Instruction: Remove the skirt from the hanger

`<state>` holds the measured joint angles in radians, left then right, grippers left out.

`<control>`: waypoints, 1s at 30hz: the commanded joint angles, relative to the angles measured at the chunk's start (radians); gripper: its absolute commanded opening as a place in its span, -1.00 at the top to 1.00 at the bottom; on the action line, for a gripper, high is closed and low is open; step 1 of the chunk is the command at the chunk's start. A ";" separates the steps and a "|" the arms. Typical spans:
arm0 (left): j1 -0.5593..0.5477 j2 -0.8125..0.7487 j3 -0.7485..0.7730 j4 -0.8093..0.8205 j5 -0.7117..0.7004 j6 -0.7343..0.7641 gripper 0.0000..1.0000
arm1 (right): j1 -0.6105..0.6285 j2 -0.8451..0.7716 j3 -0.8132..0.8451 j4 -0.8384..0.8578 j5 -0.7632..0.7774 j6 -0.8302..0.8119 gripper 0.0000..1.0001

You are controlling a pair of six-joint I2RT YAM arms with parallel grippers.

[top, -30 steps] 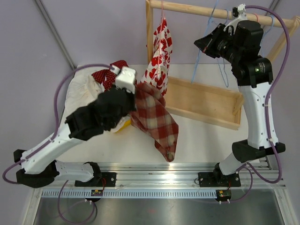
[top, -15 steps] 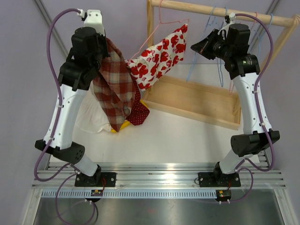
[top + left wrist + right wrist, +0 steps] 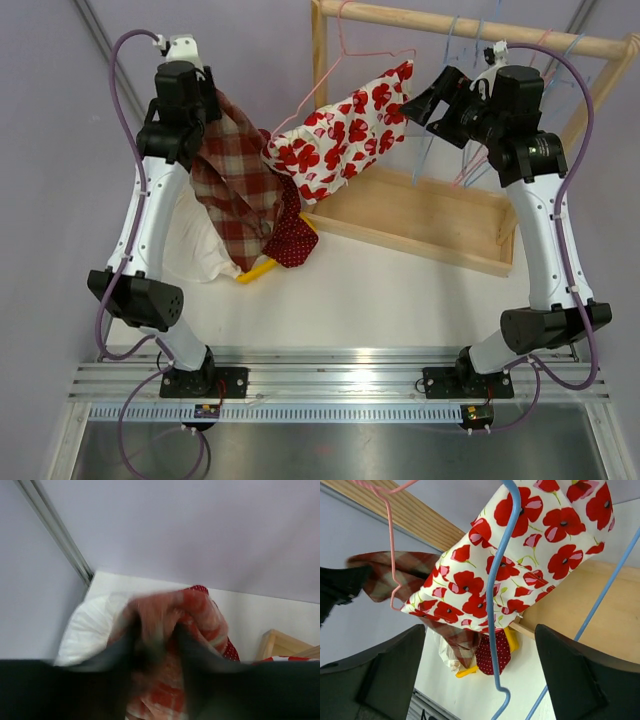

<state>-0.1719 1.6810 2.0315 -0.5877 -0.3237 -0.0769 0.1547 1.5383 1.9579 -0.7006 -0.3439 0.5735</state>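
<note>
A red-and-cream plaid skirt (image 3: pixel 235 190) hangs from my left gripper (image 3: pixel 205 95), which is raised high at the back left. In the blurred left wrist view the plaid skirt (image 3: pixel 195 615) fills the gap of the left gripper (image 3: pixel 155 640), which is half open. Beside it, a pink hanger (image 3: pixel 318 85) on the wooden rail (image 3: pixel 450 22) is swung out sideways. It carries a white poppy-print garment (image 3: pixel 345 125). My right gripper (image 3: pixel 430 100) is open near the rail. A blue hanger (image 3: pixel 492 605) crosses in front of the right gripper (image 3: pixel 485 675), untouched.
A pile of white cloth (image 3: pixel 190 250), a red dotted cloth (image 3: pixel 293 240) and something yellow (image 3: pixel 255 270) lies on the table's left. The rack's wooden base tray (image 3: pixel 430 215) sits at the back right. More blue hangers (image 3: pixel 430 140) dangle from the rail.
The left arm carried the plaid skirt to the back left. The poppy garment and pink hanger swung sideways. The right gripper opened.
</note>
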 commanded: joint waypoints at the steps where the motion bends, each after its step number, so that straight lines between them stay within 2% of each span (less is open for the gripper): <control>1: 0.006 0.017 -0.120 0.080 0.023 -0.090 -0.60 | -0.003 -0.055 0.021 -0.039 -0.016 -0.029 -0.99; 2: 0.006 0.023 -0.135 0.074 0.022 -0.116 -0.97 | -0.003 -0.066 0.045 -0.045 -0.030 -0.034 -0.99; 5: 0.006 0.016 -0.168 0.052 0.049 -0.147 -0.98 | -0.003 -0.084 0.114 -0.074 -0.075 -0.040 -0.99; 7: 0.000 -0.018 -0.209 0.098 0.077 -0.153 -0.98 | -0.003 -0.098 0.142 -0.085 -0.101 -0.040 -0.99; 11: -0.024 -0.095 -0.199 0.123 0.159 -0.155 -0.98 | -0.001 -0.153 0.177 -0.096 -0.113 -0.032 -0.99; 16: -0.069 -0.093 -0.188 0.103 0.236 -0.193 -0.98 | 0.023 -0.167 0.153 0.032 -0.187 0.037 -0.99; 21: -0.185 -0.119 -0.260 0.127 0.209 -0.189 -0.98 | 0.224 0.032 0.358 -0.060 -0.067 -0.044 -0.99; 27: -0.256 -0.194 -0.361 0.141 0.199 -0.244 -0.98 | 0.230 0.245 0.489 -0.057 -0.035 -0.040 -0.99; 30: -0.300 -0.273 -0.470 0.176 0.176 -0.239 -0.98 | 0.235 0.338 0.564 -0.068 -0.037 -0.040 -0.99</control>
<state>-0.4435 1.5093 1.6135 -0.4877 -0.1349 -0.2935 0.3832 1.8336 2.4527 -0.7486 -0.4015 0.5507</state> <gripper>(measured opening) 0.987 0.993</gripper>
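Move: Some 27 cm to the left hand's right, 4 cm back and 8 cm lower is the middle of the poppy skirt; the plaid skirt hangs from that hand, centred roughly 20 cm below, 6 cm back and 4 cm right. For the right hand, the poppy skirt's pink hanger is about 14 cm left, 5 cm ahead and 3 cm up, the skirt's middle 14 cm left, 3 cm ahead and 8 cm lower; a blue hanger sits at its open fingers, 3 cm ahead, 1 cm left and 2 cm lower. Opening wide to let go of the plaid skirt, the left hand dips about 11 cm towards the pile, rises again and swings some 15 cm right and a little back towards the poppy skirt, turning clockwise. The right hand, already open, backs off the blue hanger about 11 cm while rising, then sweeps left, forward and finally down to the pink hanger, turned counter-clockwise and tipped slightly up, fingers still open. ##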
